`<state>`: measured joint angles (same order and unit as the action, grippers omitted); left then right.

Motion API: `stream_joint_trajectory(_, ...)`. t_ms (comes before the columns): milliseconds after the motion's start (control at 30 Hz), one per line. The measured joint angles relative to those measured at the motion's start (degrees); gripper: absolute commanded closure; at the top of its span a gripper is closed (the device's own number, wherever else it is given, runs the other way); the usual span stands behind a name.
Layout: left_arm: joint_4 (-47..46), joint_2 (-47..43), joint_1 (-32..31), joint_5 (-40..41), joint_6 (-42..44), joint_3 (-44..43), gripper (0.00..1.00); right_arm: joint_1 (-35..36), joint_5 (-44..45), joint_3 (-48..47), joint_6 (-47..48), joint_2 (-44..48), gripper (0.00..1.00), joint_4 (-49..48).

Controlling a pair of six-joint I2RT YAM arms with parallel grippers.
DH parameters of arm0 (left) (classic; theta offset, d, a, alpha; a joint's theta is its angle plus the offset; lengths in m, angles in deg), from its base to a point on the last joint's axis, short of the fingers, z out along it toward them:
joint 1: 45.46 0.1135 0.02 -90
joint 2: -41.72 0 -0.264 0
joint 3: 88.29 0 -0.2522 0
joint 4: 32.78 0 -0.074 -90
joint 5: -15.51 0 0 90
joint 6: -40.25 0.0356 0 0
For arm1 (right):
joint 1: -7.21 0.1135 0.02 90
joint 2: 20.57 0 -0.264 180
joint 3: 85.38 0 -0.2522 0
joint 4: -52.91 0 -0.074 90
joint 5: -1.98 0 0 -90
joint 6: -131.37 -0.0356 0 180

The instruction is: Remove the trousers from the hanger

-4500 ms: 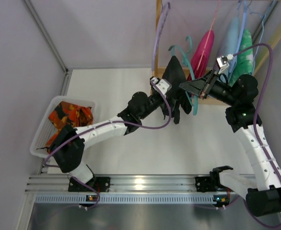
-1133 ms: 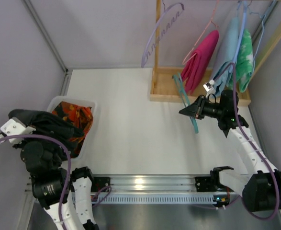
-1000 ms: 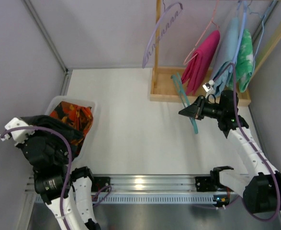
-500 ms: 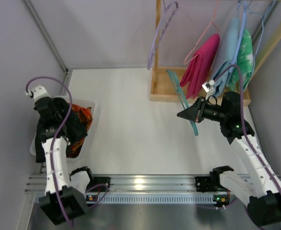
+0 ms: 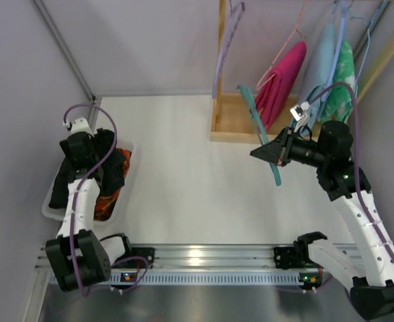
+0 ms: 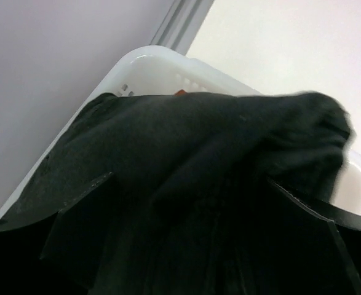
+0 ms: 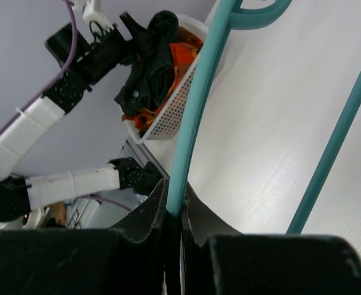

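The black trousers [image 5: 109, 168] lie in the white basket [image 5: 49, 209] at the left, beneath my left gripper. In the left wrist view the trousers [image 6: 186, 153] fill the frame. My left gripper [image 6: 189, 184] has its fingers spread wide, with the fabric lying beneath them in the basket. My right gripper [image 5: 258, 153] is shut on the bare teal hanger [image 5: 269, 151] and holds it above the table at the right. In the right wrist view the gripper [image 7: 175, 187] pinches the hanger's bar [image 7: 195, 110]. The trousers [image 7: 146, 80] show far off over the basket [image 7: 174, 110].
An orange-black patterned cloth [image 5: 106, 201] lies in the basket. A wooden rack [image 5: 223, 127] stands at the back right with a lilac hanger [image 5: 225, 47], a magenta garment [image 5: 284, 74], and pale blue and green garments [image 5: 334, 67]. A metal rail [image 5: 197, 258] runs along the near edge.
My left arm has swung the trousers from in front of the rack to over the basket. My right gripper has kept hold of the teal hanger and shifted only slightly.
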<state>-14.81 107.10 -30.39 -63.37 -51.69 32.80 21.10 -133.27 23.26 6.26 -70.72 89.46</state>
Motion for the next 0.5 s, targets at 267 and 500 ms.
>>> stream_joint_trajectory(267,1.4,-15.7,-7.7,-1.6,0.4,0.2,0.01,0.2,2.7,-14.1,-8.7,-5.5,1.0,1.2)
stream_joint_trajectory(500,2.2,-16.3,-10.0,-0.7,-0.9,-2.6,0.01,2.2,7.2,-22.4,-15.8,-9.8,1.0,6.7)
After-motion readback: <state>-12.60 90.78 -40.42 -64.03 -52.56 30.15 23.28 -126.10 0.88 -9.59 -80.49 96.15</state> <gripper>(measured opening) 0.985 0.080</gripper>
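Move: Up and ahead of the right hand, which holds the teal hanger, the free stretch of rail is some 25 cm farther out, about 2 cm to the right and roughly 28 cm higher. The pink cloth hangs 22 cm ahead and 8 cm right, 5 cm higher; the purple hanger 24 cm ahead, 6 cm left, 15 cm higher. From the open left hand, the dark trousers' middle is about 9 cm down, 5 cm back and 2 cm right; the orange cloth 13 cm back, 9 cm right, 12 cm down. Lifting the teal hanger about 10 cm, with a slight reach forward, the right hand carries it towards the rail, still pinching it and tilting some 10 degrees. The left hand, already wide open, backs off the dark trousers in the basket, rising about 11 cm while swinging some 7 cm right; its fingers tip upward and turn a little clockwise, and it comes to rest. ##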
